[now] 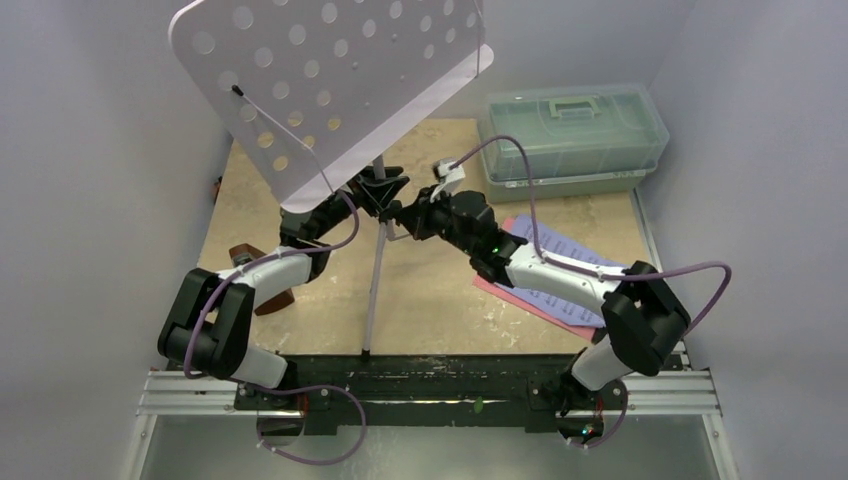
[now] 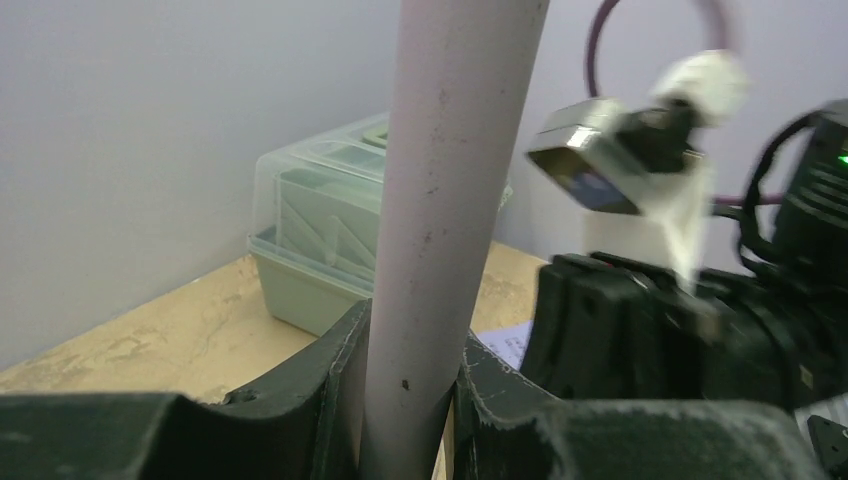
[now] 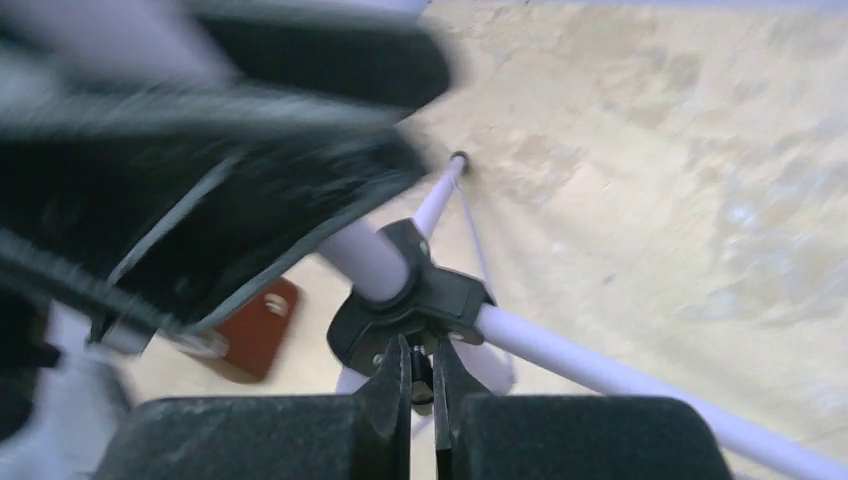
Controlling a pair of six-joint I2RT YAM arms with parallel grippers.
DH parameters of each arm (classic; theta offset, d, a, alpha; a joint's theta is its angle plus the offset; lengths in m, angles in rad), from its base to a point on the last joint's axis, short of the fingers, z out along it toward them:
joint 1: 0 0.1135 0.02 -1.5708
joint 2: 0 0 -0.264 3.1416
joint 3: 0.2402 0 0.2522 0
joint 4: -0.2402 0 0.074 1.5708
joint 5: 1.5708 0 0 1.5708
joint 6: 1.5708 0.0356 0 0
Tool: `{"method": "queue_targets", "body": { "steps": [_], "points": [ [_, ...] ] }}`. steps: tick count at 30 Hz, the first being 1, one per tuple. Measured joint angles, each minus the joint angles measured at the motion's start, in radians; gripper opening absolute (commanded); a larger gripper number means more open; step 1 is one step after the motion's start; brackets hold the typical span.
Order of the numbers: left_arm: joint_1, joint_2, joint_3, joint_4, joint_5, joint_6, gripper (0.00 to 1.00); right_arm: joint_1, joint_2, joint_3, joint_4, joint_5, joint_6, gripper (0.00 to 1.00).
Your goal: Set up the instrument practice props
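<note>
The lavender perforated music stand [image 1: 320, 80] stands tilted at the back of the table, its desk high over the tripod. My left gripper [image 2: 410, 340] is shut on the stand's pole [image 2: 440, 200], one finger on each side. My right gripper [image 3: 423, 365] is shut on a small dark knob under the black tripod hub [image 3: 420, 290]. In the top view both grippers meet at the hub [image 1: 383, 188], and one thin leg [image 1: 373, 290] runs toward the near edge. The pale-blue sheet [image 1: 555, 245] lies on the pink sheet [image 1: 520, 298] under my right arm. My left arm partly hides the brown metronome [image 1: 270, 301].
A translucent green lidded box [image 1: 572, 135] sits at the back right, close to the wall. White walls close in the table on the left, right and back. The arms' mounting rail [image 1: 430, 385] runs along the near edge.
</note>
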Motion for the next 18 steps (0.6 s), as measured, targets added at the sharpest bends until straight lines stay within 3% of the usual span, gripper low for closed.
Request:
{"method": "queue_targets", "body": {
  "steps": [3,6,10,14,18],
  "points": [
    [-0.004,0.000,0.000,-0.004,-0.001,0.006,0.00,-0.114,-0.001,-0.032,0.032,-0.205,0.371,0.00],
    [-0.017,0.000,0.000,-0.002,0.010,0.009,0.00,-0.207,0.039,-0.132,0.232,-0.388,0.752,0.00],
    [-0.019,0.000,0.000,-0.007,0.021,0.011,0.00,-0.239,0.146,-0.215,0.500,-0.478,1.189,0.16],
    [-0.018,-0.001,0.000,-0.007,0.022,0.010,0.00,-0.240,0.181,-0.241,0.605,-0.484,1.382,0.47],
    [-0.014,-0.003,0.000,-0.010,0.019,0.010,0.00,-0.243,0.105,-0.239,0.538,-0.485,1.314,0.71]
  ]
}}
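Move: The right fingertips are already shut on the small knob of the tripod collar, so the knob lies practically at this hand. The collar sits about 2 cm ahead and 2 cm to the left of the hand, at the same height, and the left gripper's grip on the post is roughly 4 cm ahead, 4 cm left and 8 cm above. From the left hand, the knob is some 4 cm back, 4 cm to its right and 8 cm below. Roll the right gripper about 80 degrees around its own pointing line, clockwise seen from behind the hand, keeping the fingers shut on the knob for most of the turn. Then spread them to let go, easing right and slightly back by about 2 cm, dipping before rising. Keep the left gripper clamped on the post above the collar to hold the stand. ##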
